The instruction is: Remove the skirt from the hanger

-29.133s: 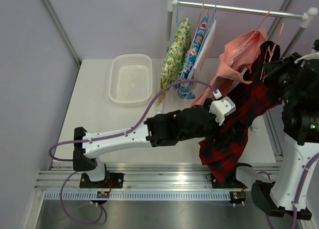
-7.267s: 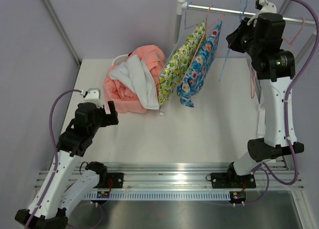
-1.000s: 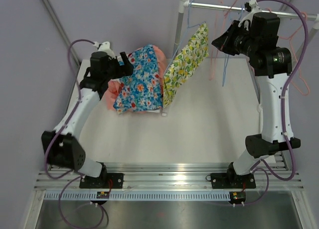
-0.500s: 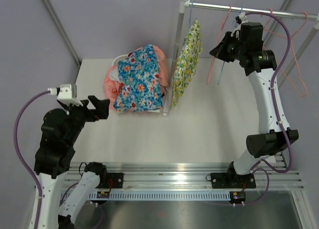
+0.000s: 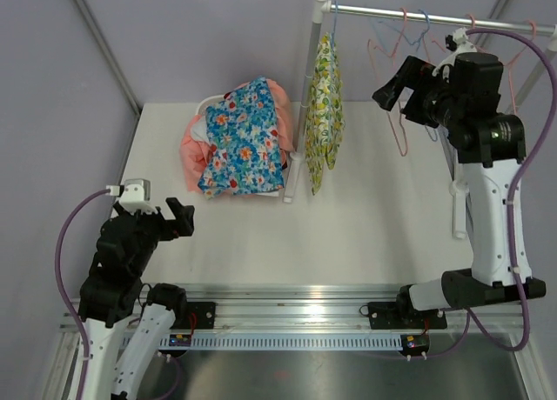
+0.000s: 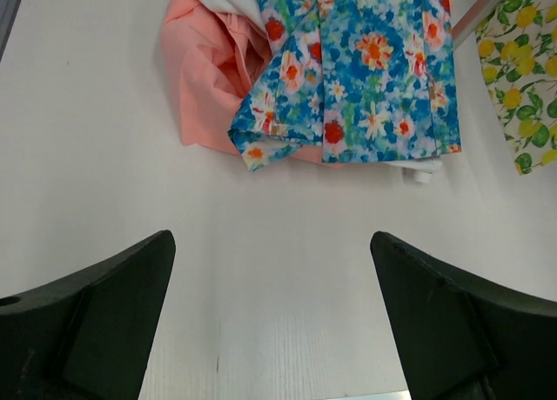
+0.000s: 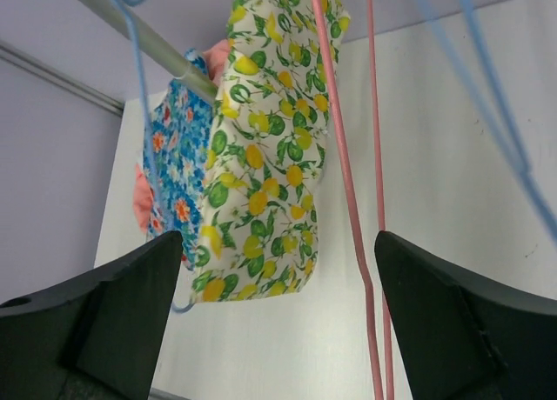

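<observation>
A lemon-print skirt hangs from a blue hanger at the left end of the rail. In the right wrist view the same skirt hangs straight down beside a bare pink hanger. My right gripper is open, up near the rail to the right of the skirt, holding nothing. My left gripper is open and low at the front left, over bare table. A blue floral skirt lies on the pile.
Pink cloth and white cloth lie heaped under the floral skirt, at the back left. Empty pink and blue wire hangers dangle from the rail by my right gripper. The rack's white post stands beside the pile.
My right gripper has opened in among the hangers. My left arm has pulled back from the pile to the front left. The lemon skirt has swung down to hang straight.
</observation>
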`<state>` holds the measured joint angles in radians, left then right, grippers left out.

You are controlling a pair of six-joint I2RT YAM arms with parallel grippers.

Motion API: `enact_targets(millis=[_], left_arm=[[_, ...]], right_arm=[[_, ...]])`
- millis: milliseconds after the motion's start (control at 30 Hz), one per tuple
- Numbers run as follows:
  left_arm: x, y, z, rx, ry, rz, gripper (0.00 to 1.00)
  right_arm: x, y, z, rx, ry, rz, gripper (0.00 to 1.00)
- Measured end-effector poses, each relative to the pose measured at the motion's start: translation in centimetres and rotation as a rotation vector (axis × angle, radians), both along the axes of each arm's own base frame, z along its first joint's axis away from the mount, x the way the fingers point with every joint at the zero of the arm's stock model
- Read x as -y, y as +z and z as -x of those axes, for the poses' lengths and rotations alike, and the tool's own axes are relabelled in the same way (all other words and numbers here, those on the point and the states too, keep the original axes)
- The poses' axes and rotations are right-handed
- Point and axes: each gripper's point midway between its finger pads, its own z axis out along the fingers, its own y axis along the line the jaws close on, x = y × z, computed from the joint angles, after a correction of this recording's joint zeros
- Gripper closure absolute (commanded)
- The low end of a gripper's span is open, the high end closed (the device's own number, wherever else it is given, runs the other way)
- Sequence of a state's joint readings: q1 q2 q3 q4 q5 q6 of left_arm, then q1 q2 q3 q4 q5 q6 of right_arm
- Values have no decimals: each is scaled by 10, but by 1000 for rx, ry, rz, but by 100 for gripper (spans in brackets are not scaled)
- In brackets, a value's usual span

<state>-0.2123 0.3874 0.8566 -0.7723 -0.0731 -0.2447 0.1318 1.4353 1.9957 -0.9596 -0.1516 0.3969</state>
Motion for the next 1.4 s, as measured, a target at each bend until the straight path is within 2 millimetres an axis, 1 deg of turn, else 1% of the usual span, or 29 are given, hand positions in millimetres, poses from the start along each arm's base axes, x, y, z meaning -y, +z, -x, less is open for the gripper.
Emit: enact_targets(millis=[67, 133, 167, 233, 300, 367, 433, 500, 533, 600, 667, 733, 767, 800, 833, 900, 933, 967, 1000, 1100, 1167, 1233, 1333, 1400], left_arm=[[-2, -12, 1, 11, 12, 1, 1], [-8, -20, 5, 21, 37, -4, 1], [-11, -20, 7, 37, 52, -5, 1], [-16, -15, 10, 71, 78, -4, 1], [-20, -8, 11, 110, 98, 2, 1], [-22, -5, 11, 121, 107, 3, 1], [-22, -4, 10, 124, 111, 6, 1], [-22, -3, 10, 128, 112, 7, 1], [-22, -3, 10, 129, 112, 7, 1], [-22, -3, 9, 130, 113, 7, 1], [-22, -3, 9, 130, 112, 7, 1], [-22, -3, 9, 130, 112, 7, 1], [-22, -2, 9, 130, 112, 7, 1], [-22, -2, 9, 130, 112, 7, 1], [-22, -3, 9, 130, 112, 7, 1], [-22, -2, 9, 131, 111, 7, 1], [-22, -2, 9, 131, 111, 7, 1], [-22, -2, 9, 132, 111, 8, 1], [-22, -2, 8, 132, 111, 8, 1], [-22, -2, 8, 132, 112, 8, 1], [-20, -2, 7, 127, 102, 3, 1], [-15, -1, 4, 116, 73, 7, 1], [-1, 12, -6, 114, 14, 34, 1], [11, 30, -18, 127, -30, 62, 1]], right_arm=[[5, 22, 18, 54, -12, -2, 0], [8, 51, 36, 130, -19, -12, 1], [8, 65, 44, 168, -17, -22, 1], [5, 86, 54, 230, 3, -50, 2], [-1, 100, 59, 267, 36, -78, 4], [-12, 107, 57, 286, 86, -112, 4], [-26, 105, 45, 277, 139, -140, 4], [-41, 98, 31, 257, 187, -154, 5], [-51, 90, 20, 237, 215, -159, 5], [-68, 65, -5, 169, 251, -159, 5], [-81, 39, -27, 100, 270, -155, 6], [-87, 15, -45, 43, 272, -146, 7], [-88, 7, -50, 26, 271, -142, 10], [-90, -2, -55, 8, 270, -137, 16], [-90, -10, -58, -9, 266, -131, 35], [-90, -21, -61, -26, 270, -119, 60], [-91, -24, -62, -30, 269, -120, 88], [-91, -27, -64, -31, 272, -117, 100], [-93, -30, -66, -27, 281, -121, 100], [-99, -27, -69, 9, 301, -129, 100], [-97, -27, -68, 13, 293, -126, 100], [-95, -25, -66, 17, 286, -123, 100], [-92, -20, -58, 10, 278, -119, 100], [-89, -13, -52, 5, 266, -115, 100]])
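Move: The lemon-print skirt's blue hanger, the last one still loaded, has its near part some 8 cm ahead of the right hand, 12 cm to its left and slightly lower; the skirt's middle is about 10 cm ahead, 11 cm left and 15 cm down. An empty pink hanger dangles about 6 cm straight ahead at hand height. From the left hand, the blue hanger lies roughly 25 cm ahead, 34 cm right and 14 cm higher. The lemon skirt's blue hanger is caught by the right hand, which backs off and lifts about 10 cm clear of the empty pink hanger, swings left, then reaches forward and down while turning some 15 degrees counter-clockwise. The wide-open fingers shut and pinch the wire, then the hand eases back a couple of centimetres. The open left hand mostly waits, starting up and forward only at the end. ##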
